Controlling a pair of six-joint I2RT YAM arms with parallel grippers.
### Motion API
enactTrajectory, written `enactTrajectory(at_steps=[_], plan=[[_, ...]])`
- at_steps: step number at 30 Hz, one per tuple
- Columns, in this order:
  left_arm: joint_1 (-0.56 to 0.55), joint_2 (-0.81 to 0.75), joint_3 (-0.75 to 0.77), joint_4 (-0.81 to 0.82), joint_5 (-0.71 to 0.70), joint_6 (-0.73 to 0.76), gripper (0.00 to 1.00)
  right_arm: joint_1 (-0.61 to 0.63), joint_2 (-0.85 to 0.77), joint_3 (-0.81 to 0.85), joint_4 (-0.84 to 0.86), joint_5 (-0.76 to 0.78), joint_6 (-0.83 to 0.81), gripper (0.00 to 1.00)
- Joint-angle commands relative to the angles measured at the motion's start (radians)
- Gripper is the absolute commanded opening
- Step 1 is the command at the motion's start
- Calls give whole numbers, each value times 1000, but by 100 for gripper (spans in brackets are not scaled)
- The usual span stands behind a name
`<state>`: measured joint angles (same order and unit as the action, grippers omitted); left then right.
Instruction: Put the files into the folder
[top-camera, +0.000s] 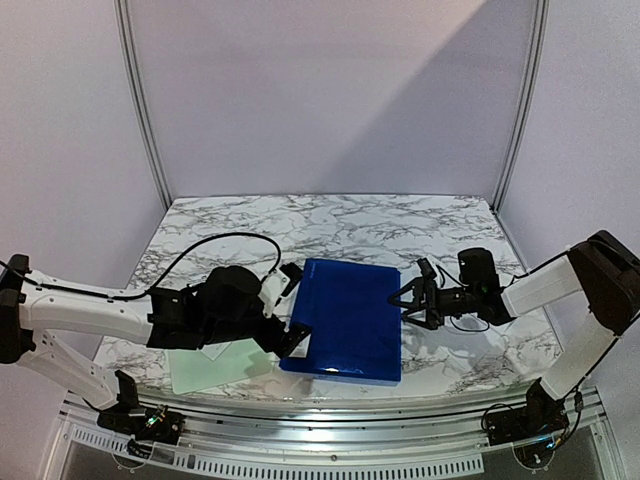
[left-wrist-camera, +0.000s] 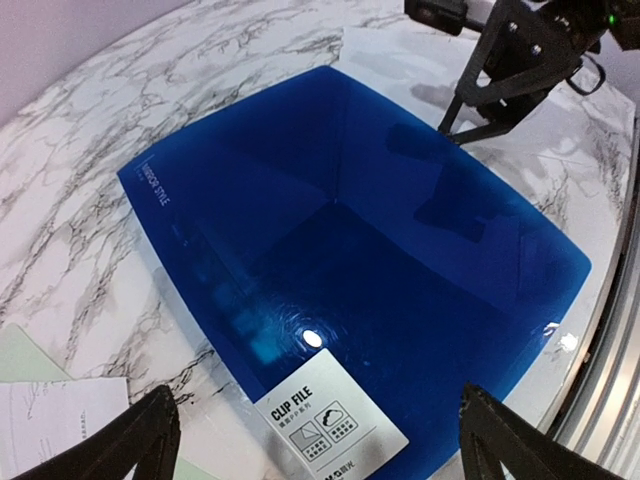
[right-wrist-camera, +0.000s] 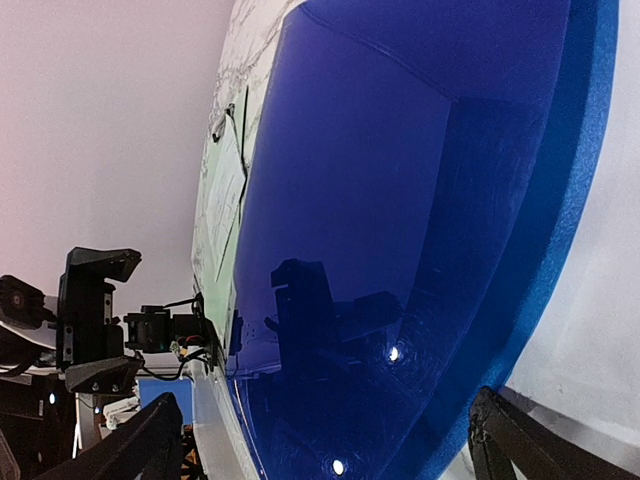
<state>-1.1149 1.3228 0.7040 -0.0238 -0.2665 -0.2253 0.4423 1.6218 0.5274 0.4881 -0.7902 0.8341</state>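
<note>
The glossy deep-blue folder (top-camera: 345, 318) lies shut and flat in the middle of the marble table, with a white sticker (left-wrist-camera: 335, 420) near its corner. The files (top-camera: 205, 370) are a pale sheet and a printed slip (left-wrist-camera: 60, 425). They lie on the table left of the folder, partly hidden under my left arm. My left gripper (top-camera: 293, 306) hovers open over the folder's left edge, its fingers either side of the sticker corner (left-wrist-camera: 318, 440). My right gripper (top-camera: 408, 303) is open at the folder's right edge (right-wrist-camera: 330, 450), holding nothing. The files (right-wrist-camera: 225, 190) show left of the folder (right-wrist-camera: 400, 200).
The marble table (top-camera: 330, 220) stretches back to white walls. A metal rail (top-camera: 330, 425) runs along the near edge, carrying both arm bases. A black cable (top-camera: 210, 245) loops over the table behind my left arm.
</note>
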Motion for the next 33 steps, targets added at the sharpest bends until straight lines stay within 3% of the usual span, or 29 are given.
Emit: enactTrajectory(at_steps=[1,16,25,33], plan=[[-25,9,0,47,-16,18,98,18,38,-13,79,-18,44,99],[-37,12,4,54,-17,22,98,38,120,-17,249,-71,148,94],[-63,25,19,53,-15,46,98,54,150,22,281,-93,174,77],[-138,34,60,72,-14,117,98,73,56,146,-18,-31,47,71]])
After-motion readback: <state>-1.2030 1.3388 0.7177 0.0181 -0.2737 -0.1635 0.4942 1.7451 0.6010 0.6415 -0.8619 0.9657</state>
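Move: The blue folder's right edge lies only some 2 cm left of the right hand; the folder's middle is about 13 cm left, 2 cm back and 4 cm below. A loose white sheet lies on the other side, some 12 cm right, level fore and aft; the folder's white label is about 25 cm left and 6 cm back. From the left hand, the folder's middle is roughly 10 cm right, 3 cm ahead and 9 cm down. The folder's right edge is what the right hand works in on, creeping about 3 cm left with its fingers spread around the edge, one seeming to slip beneath it; late on they close by roughly a quarter as the hand starts to rise about 1 cm. The left hand, wide open, hovers over the label side, then shifts some 3 cm back and right, away from the loose green file. ##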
